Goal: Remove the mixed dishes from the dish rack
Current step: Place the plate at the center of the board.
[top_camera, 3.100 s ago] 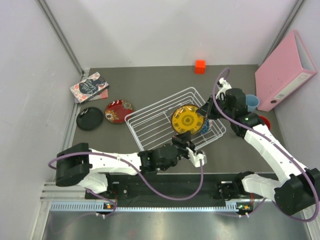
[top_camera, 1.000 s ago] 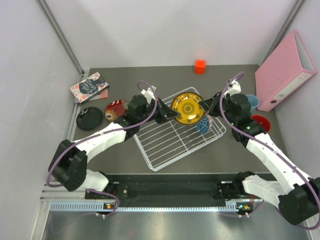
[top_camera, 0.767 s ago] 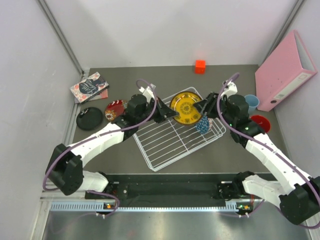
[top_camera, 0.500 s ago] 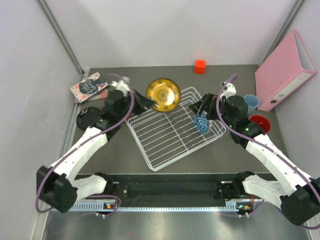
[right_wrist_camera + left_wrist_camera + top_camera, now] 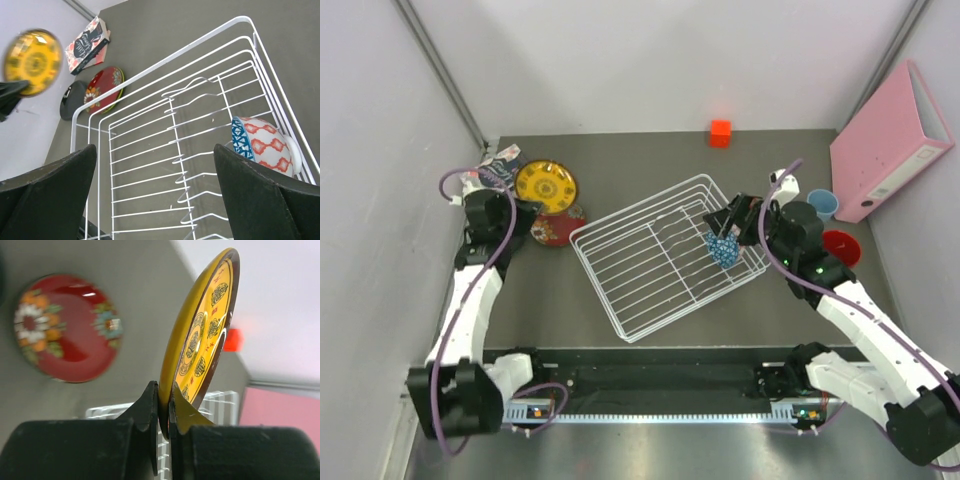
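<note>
The white wire dish rack sits mid-table, with the blue patterned bowl lying on its side at its right end. My right gripper hovers open just above the bowl, and nothing is between its fingers. In the right wrist view the bowl shows beside the right finger of the open gripper. My left gripper is at the far left, shut on the rim of the yellow plate. It holds the plate on edge above the reddish plate.
A light blue cup and a red cup stand right of the rack. The pink binder leans at back right and an orange-red cube sits at the back. A book and a black plate lie far left.
My left arm has swung the yellow plate from over the rack's far edge out to the far left, above the reddish plate. My right gripper has opened over the bowl.
</note>
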Motion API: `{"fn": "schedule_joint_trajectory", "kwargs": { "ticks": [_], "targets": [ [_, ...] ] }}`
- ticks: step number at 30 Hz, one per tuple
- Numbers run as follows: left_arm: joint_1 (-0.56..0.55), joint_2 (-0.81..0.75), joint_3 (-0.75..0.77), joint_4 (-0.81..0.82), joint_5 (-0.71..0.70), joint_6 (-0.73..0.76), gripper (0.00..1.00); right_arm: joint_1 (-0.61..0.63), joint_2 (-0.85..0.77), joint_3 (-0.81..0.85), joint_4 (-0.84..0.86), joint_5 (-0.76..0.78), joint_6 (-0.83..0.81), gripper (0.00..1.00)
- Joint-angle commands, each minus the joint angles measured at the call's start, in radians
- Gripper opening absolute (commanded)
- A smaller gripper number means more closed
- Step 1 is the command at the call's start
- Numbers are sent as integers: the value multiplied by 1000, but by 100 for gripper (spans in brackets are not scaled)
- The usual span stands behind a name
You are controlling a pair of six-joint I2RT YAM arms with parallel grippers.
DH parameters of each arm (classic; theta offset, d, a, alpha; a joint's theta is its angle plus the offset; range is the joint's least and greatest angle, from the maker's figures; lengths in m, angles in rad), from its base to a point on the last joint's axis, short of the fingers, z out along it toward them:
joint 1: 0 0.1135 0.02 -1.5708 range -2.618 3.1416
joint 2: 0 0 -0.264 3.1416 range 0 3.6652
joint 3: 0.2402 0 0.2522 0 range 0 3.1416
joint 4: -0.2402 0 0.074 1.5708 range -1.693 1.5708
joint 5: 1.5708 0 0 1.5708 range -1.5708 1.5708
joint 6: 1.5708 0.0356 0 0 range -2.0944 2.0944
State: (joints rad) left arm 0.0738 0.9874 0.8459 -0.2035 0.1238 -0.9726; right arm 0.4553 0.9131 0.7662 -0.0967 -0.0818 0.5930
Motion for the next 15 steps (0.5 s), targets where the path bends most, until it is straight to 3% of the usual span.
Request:
{"fn": "schedule_joint_trajectory", "kwargs": {
  "ticks": [1,9,15],
  "targets": [
    [49,198,-15,93,34,5,0,5,-8,-16,35,-32,-35,100],
    [96,371,-31,237,45,12,0,5,-40,-53,40,-33,-38,100],
    [100,499,2,234,129,23,0,5,-43,-70,49,-30,-24,100]
  ]
}}
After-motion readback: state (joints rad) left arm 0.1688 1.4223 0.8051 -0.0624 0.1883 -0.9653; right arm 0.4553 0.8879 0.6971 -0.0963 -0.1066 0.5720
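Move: The red plate, lying on the lime one, is what the held yellow plate is bound for: its middle lies straight ahead of the left hand, about 11 cm out and some 22 cm below. The black plate lies roughly 16 cm to the left of it and 5 cm nearer in; the rack's middle is about 31 cm to its right and 10 cm nearer in. From the right hand, the red plate is about 41 cm left, 15 cm ahead and 22 cm down. The yellow plate, still pinched by its rim in the left hand, is lowered fast towards the red plate, some 14 cm down, easing off later, with a smaller drift forward and left. The wrist tips the fingers about 20 degrees further down, keeping its grip. The open right hand sinks a little above the rack, touching nothing visible. ##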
